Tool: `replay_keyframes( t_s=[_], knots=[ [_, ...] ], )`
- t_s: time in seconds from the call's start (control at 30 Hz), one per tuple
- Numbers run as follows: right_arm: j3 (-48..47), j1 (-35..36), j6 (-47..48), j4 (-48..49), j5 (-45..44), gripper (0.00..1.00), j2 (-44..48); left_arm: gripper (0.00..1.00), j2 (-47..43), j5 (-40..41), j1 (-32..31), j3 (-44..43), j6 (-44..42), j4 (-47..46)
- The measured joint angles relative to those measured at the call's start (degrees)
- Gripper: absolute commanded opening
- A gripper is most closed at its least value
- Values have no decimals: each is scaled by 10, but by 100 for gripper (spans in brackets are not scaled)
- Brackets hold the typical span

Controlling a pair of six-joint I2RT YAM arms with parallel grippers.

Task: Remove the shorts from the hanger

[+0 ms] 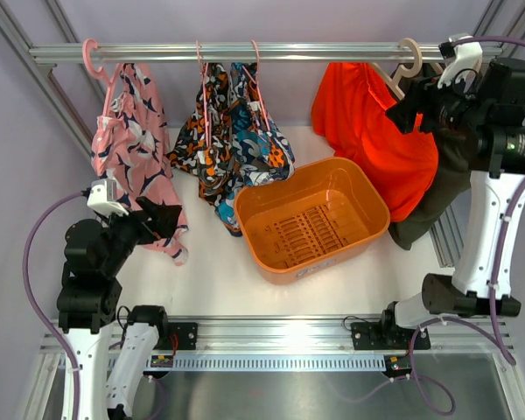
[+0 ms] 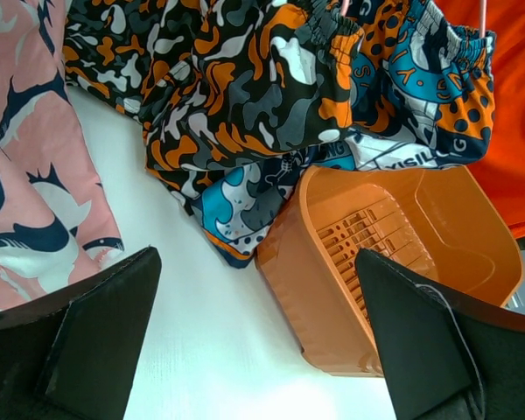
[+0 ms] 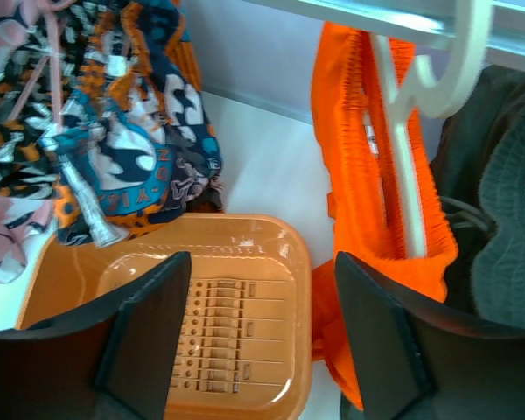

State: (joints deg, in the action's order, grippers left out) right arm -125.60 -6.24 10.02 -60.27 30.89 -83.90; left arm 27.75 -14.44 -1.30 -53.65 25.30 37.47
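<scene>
Bright orange-red shorts (image 1: 367, 131) hang on a cream hanger (image 1: 409, 61) at the right end of the rail, with dark olive shorts (image 1: 437, 192) beside them. My right gripper (image 1: 401, 112) is raised next to that hanger. In the right wrist view its jaws (image 3: 262, 258) stand open and hold nothing, with the orange shorts (image 3: 350, 149) and the hanger (image 3: 402, 131) just past the right finger. Busy blue, orange and black printed shorts (image 1: 232, 131) hang mid-rail, and a pink printed pair (image 1: 127, 149) hangs at the left. My left gripper (image 1: 162, 219) is open low beside the pink pair.
An orange plastic basket (image 1: 367, 188) sits on the white table in front of the gap between the printed and orange shorts. The metal rail (image 1: 289, 52) spans the back, with slanted frame posts at both sides. The left gripper (image 2: 255, 255) faces the basket's side wall (image 2: 315, 297).
</scene>
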Motion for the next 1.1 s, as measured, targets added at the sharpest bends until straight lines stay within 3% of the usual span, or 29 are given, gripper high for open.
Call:
replay_keyframes(
  t_s=[0.03, 0.17, 0.57, 1.1],
  knots=[
    [-10, -7, 1, -1, 1, 60, -17, 99, 1, -1, 0, 0, 2, -1],
    [-45, -49, 15, -5, 23, 49, -75, 99, 3, -7, 0, 0, 15, -12],
    [-37, -74, 121, 49, 64, 48, -122, 99, 44, -34, 0, 8, 38, -42],
    [20, -74, 141, 128, 95, 45, -152, 99, 49, -38, 0, 17, 45, -46]
  ],
)
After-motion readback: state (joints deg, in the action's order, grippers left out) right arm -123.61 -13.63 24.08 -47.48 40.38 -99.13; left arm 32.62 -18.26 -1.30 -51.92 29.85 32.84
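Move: The beige hanger carrying the red shorts is about 13 cm ahead of the right hand, 5 cm to its right and 5 cm lower. The olive shorts hang roughly 14 cm ahead, 12 cm right and 15 cm below; the patterned shorts are some 12 cm ahead, 25 cm left and 12 cm below. The orange basket is level with the hand, about 12 cm left and 40 cm down. From the left hand, that hanger is about 27 cm ahead, 50 cm right and 10 cm higher. The red shorts' beige hanger is approached by the right hand, which goes about 11 cm forward, 5 cm right and 6 cm down, dipping in under the rail; the rightward part comes first. Its fingers narrow early to about half open and end on either side of the hanger's arm, not shut. The open left hand edges some 2 cm forward and slightly right. ##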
